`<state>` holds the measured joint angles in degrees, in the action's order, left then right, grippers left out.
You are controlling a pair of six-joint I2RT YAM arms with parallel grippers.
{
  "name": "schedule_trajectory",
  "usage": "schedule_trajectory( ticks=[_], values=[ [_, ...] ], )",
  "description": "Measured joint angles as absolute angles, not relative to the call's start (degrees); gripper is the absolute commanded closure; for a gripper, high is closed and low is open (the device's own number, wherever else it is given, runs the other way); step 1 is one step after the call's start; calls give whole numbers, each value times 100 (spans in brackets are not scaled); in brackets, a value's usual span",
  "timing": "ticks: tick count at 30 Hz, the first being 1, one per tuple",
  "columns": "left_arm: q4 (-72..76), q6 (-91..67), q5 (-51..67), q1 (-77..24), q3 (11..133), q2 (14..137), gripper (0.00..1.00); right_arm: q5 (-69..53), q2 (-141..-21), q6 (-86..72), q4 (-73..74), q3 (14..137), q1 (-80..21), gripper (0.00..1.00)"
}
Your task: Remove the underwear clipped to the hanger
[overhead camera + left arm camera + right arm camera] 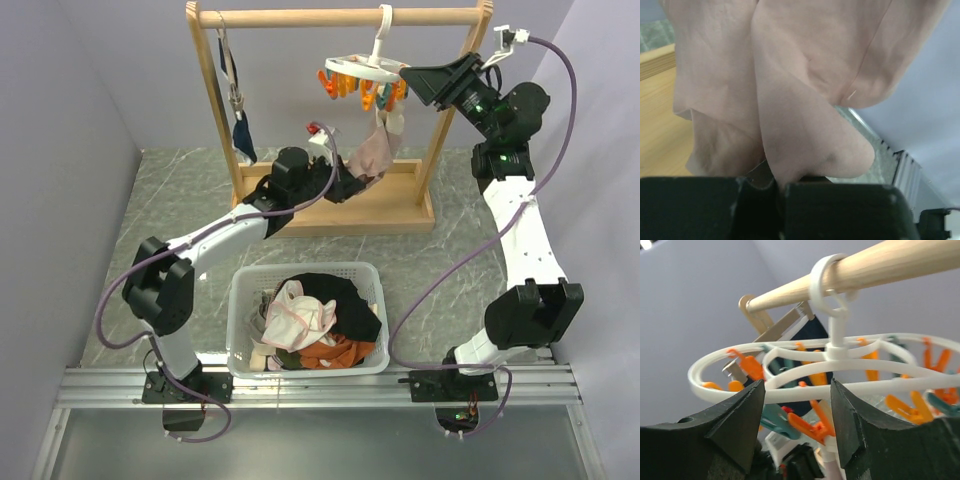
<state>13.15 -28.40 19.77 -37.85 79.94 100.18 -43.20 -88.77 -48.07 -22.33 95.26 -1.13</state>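
The hanger [362,68] is a white oval ring with orange and teal pegs, hooked on the wooden rod. One pale pink-beige piece of underwear [377,148] still hangs from its pegs. My left gripper [360,182] is shut on the lower hem of that garment; in the left wrist view the fabric [805,100] fills the frame and is pinched between the jaws of the left gripper [781,187]. My right gripper [408,76] stands open at the ring's right end. In the right wrist view the ring's near rim [805,392] runs across the gap of the right gripper [797,400].
A white basket [238,330] near the arms' bases holds black underwear [325,290], a whitish piece with pink edging [300,315] and orange clothes. A navy garment [244,140] hangs from a wooden clip hanger at the rack's left. The rack's wooden base [405,205] lies under the left gripper.
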Motion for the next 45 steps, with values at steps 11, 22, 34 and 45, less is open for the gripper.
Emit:
schedule_trajectory(
  ticks=[11,22,34,45],
  values=[
    [1822,-3828,2661,-3780,8464,10753,99,-4362,-9118,-3605,-941,10342,-701,37],
    [2397,-4501,3487,-3522,8348,10753,99,-3911,-8248,-2399,-250,9255,-681,35],
    [2414,-4641,3924,-3489,8503,10753,99,-3898,-8366,-1426,556,9421,-742,36],
    [2333,-4630,3972,-3489,8586,10748,99,-3481,-8761,-694,1188,9963,-1463,35]
  ],
)
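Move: The orange clip holding the pink underwear is about 6 cm left of my right hand, 3 cm ahead and 5 cm below. A teal clip hangs 2 cm nearer me and 2 cm farther left than that clip. The hanger's middle lies some 6 cm ahead, 9 cm left and 2 cm above my right hand. For my left hand, the orange clip is roughly 4 cm ahead, 8 cm right and 18 cm up. With my fingers kept open, I swing my right hand about 4 cm left, drop it back and down from the hanger's rim, then push left again below the rim to bring the fingers around the waistband under the orange clip, tipping them some 30 degrees down to level. My left hand keeps its pinch on the underwear's lower part, easing right, then slightly up and back while turning clockwise. ##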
